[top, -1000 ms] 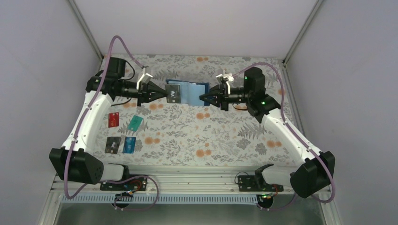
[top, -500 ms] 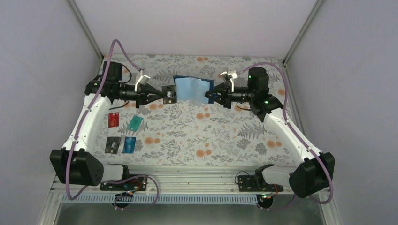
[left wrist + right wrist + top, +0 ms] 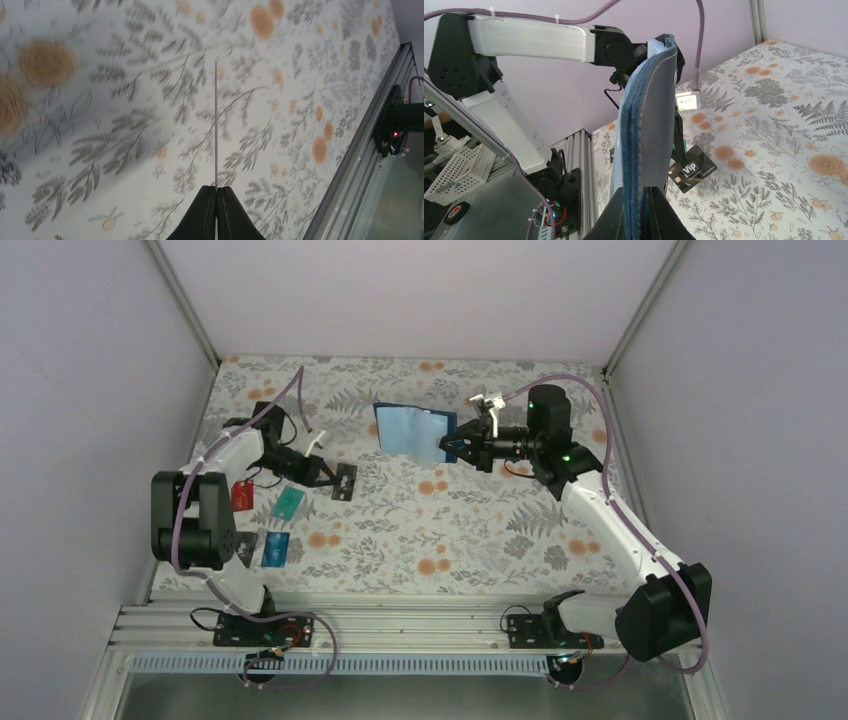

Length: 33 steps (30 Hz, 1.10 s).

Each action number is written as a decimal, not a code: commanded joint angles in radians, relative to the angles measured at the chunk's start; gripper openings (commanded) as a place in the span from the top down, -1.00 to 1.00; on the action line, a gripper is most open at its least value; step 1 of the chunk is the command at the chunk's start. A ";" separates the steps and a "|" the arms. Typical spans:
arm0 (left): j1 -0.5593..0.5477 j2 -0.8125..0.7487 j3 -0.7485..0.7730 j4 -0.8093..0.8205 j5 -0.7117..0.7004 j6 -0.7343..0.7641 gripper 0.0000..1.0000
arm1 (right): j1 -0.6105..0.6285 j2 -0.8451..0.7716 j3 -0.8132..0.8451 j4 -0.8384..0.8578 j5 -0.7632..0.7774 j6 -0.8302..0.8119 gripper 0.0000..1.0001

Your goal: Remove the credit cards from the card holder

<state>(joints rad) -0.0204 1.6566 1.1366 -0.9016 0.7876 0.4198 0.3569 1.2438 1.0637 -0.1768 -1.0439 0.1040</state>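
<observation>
My right gripper [image 3: 452, 447] is shut on the right edge of the navy card holder [image 3: 410, 430] and holds it open above the back of the table. In the right wrist view the card holder [image 3: 646, 125] stands edge-on between my right gripper's [image 3: 644, 192] jaws. My left gripper [image 3: 333, 480] is shut on a black credit card [image 3: 346, 481] marked VIP, low over the cloth at the left. That black card [image 3: 691, 170] also shows past the holder. From the left wrist the card [image 3: 216, 125] is a thin line rising from the left gripper [image 3: 216, 189].
Several credit cards lie on the floral cloth at the left: a red one [image 3: 241, 495], a teal one [image 3: 288, 503], a blue one [image 3: 276, 549], and a black one [image 3: 240, 547] partly under the left arm. An aluminium rail [image 3: 400, 620] runs along the near edge.
The left gripper drew the black card out of the holder and swung it down and to the left, close to the cards on the cloth. The right gripper still holds the holder aloft.
</observation>
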 commanded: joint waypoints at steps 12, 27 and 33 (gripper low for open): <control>0.088 0.280 -0.030 -0.089 -0.115 0.119 0.95 | -0.010 0.044 0.020 -0.033 -0.034 -0.040 0.92; 0.103 0.235 -0.062 -0.055 -0.242 0.098 0.34 | -0.009 0.050 0.033 -0.057 -0.046 -0.056 0.92; 0.104 0.156 -0.019 -0.098 -0.218 0.105 0.02 | -0.009 0.085 0.027 -0.055 -0.003 -0.017 0.92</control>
<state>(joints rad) 0.0765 1.8614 1.0832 -1.0065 0.6079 0.5125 0.3534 1.2968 1.0645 -0.2298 -1.0668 0.0624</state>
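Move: The left fingers already hold the VIP card, bound for bare table about 8 cm back, 3 cm right and some 11 cm below them. At that same depth, the teal card lies about 4 cm back and 11 cm left, the blue card 13 cm back and 14 cm left, the red card 1 cm back and 21 cm left. From the right hand, holding the card holder, the bare spot is roughly 21 cm left, 4 cm back and 32 cm below. Lower the left gripper about 10 cm towards the bare table right of the teal card, easing it back and to the left some 4 cm each, and tilt it so the fingertips swing backward. At the bottom, open the fingers about halfway to let go of the VIP card and lift a centimetre. Keep the right hand pinching the card holder as it sinks slightly. ##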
